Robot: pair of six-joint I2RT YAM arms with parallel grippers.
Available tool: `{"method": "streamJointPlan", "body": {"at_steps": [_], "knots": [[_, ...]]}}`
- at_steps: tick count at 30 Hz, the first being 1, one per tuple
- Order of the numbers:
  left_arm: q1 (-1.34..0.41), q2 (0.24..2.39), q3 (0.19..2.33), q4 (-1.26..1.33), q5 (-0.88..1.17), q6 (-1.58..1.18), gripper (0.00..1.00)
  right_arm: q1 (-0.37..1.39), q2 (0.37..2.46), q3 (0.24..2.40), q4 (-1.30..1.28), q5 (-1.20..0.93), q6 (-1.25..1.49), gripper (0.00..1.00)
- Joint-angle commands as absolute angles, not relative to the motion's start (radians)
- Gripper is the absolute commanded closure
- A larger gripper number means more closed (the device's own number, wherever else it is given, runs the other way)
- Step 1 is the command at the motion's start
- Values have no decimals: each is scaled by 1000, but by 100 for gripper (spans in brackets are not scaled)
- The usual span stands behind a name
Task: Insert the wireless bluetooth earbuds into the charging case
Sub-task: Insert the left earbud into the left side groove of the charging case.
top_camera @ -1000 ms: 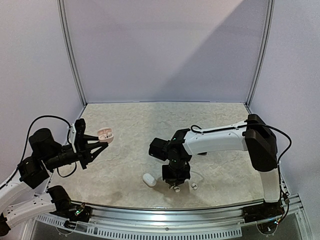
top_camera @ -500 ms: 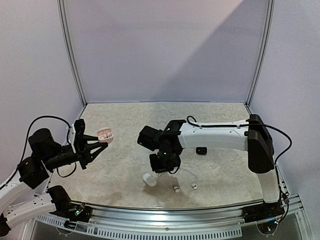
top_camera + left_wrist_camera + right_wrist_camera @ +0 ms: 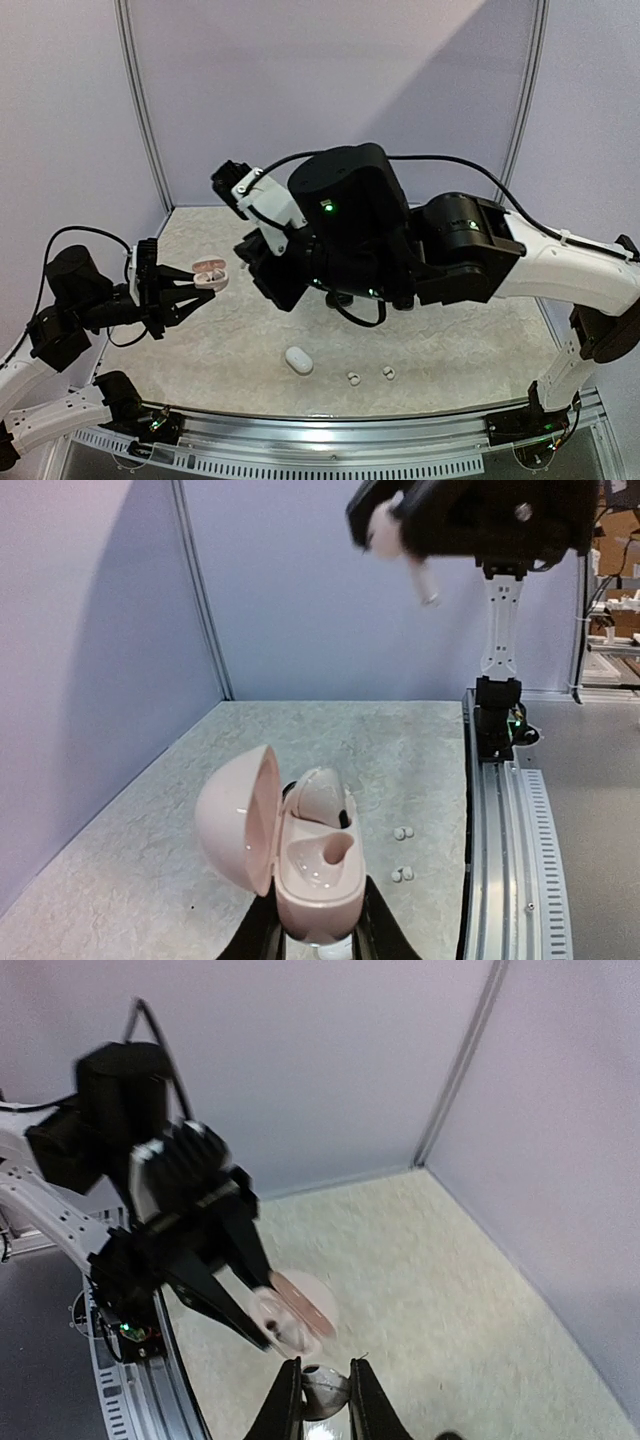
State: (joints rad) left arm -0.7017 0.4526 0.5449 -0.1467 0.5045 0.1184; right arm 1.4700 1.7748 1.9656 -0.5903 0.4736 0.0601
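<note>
My left gripper (image 3: 318, 902) is shut on the base of the pink charging case (image 3: 315, 865), which it holds up with the lid open at the left of the table (image 3: 210, 272). A pale earbud (image 3: 322, 798) sits in the case's far socket, and the near socket (image 3: 330, 852) is bare. My right gripper (image 3: 325, 1370) is shut on a small whitish earbud (image 3: 325, 1392). It hangs high above the table, just short of the blurred case (image 3: 295, 1315). From the left wrist view that held earbud (image 3: 385, 530) shows at the top. Two loose earbuds (image 3: 352, 378) (image 3: 387, 373) lie on the table.
A closed white pebble-shaped case (image 3: 299, 360) lies on the table near the front, left of the loose buds. The raised right arm (image 3: 350, 225) fills the middle of the top view. A metal rail (image 3: 500, 820) runs along the table's near edge.
My right arm has risen off the table near the loose buds and swung up and left toward the held case, carrying an earbud. The left arm shifted slightly left with the case.
</note>
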Motion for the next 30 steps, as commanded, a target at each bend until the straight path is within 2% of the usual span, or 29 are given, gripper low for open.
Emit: {"method": "streamJointPlan", "body": {"at_steps": [1, 8, 30], "knots": [[-693, 469, 591, -165, 587, 190, 100, 1525, 1833, 2032, -396, 452, -327, 100], [-700, 478, 637, -260, 618, 314, 100, 1549, 1944, 2193, -466, 413, -450, 100], [-713, 485, 657, -255, 651, 264, 100, 1547, 1989, 2169, -559, 494, -476, 100]]}}
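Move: The right gripper holds the left earbud. The pink charging case's empty left groove lies about 8 cm to its left, 2 cm back and 5 cm lower. The seated earbud sits roughly 2 cm to the right of that groove, level with it front to back, and the open lid about 3 cm farther out than the groove. From the left gripper, which grips the case, the left earbud is some 9 cm right, 2 cm ahead and 7 cm up. Carry the left earbud over to the open case with the right gripper: about 6 cm left and 4 cm back in a rising arc, then down some 4 cm. Roll the wrist about 30 degrees counter-clockwise, seen from behind the hand, keeping the earbud pinched. Meanwhile draw the left gripper, still holding the case, back some 3 cm and slightly up, turning it a little clockwise. ##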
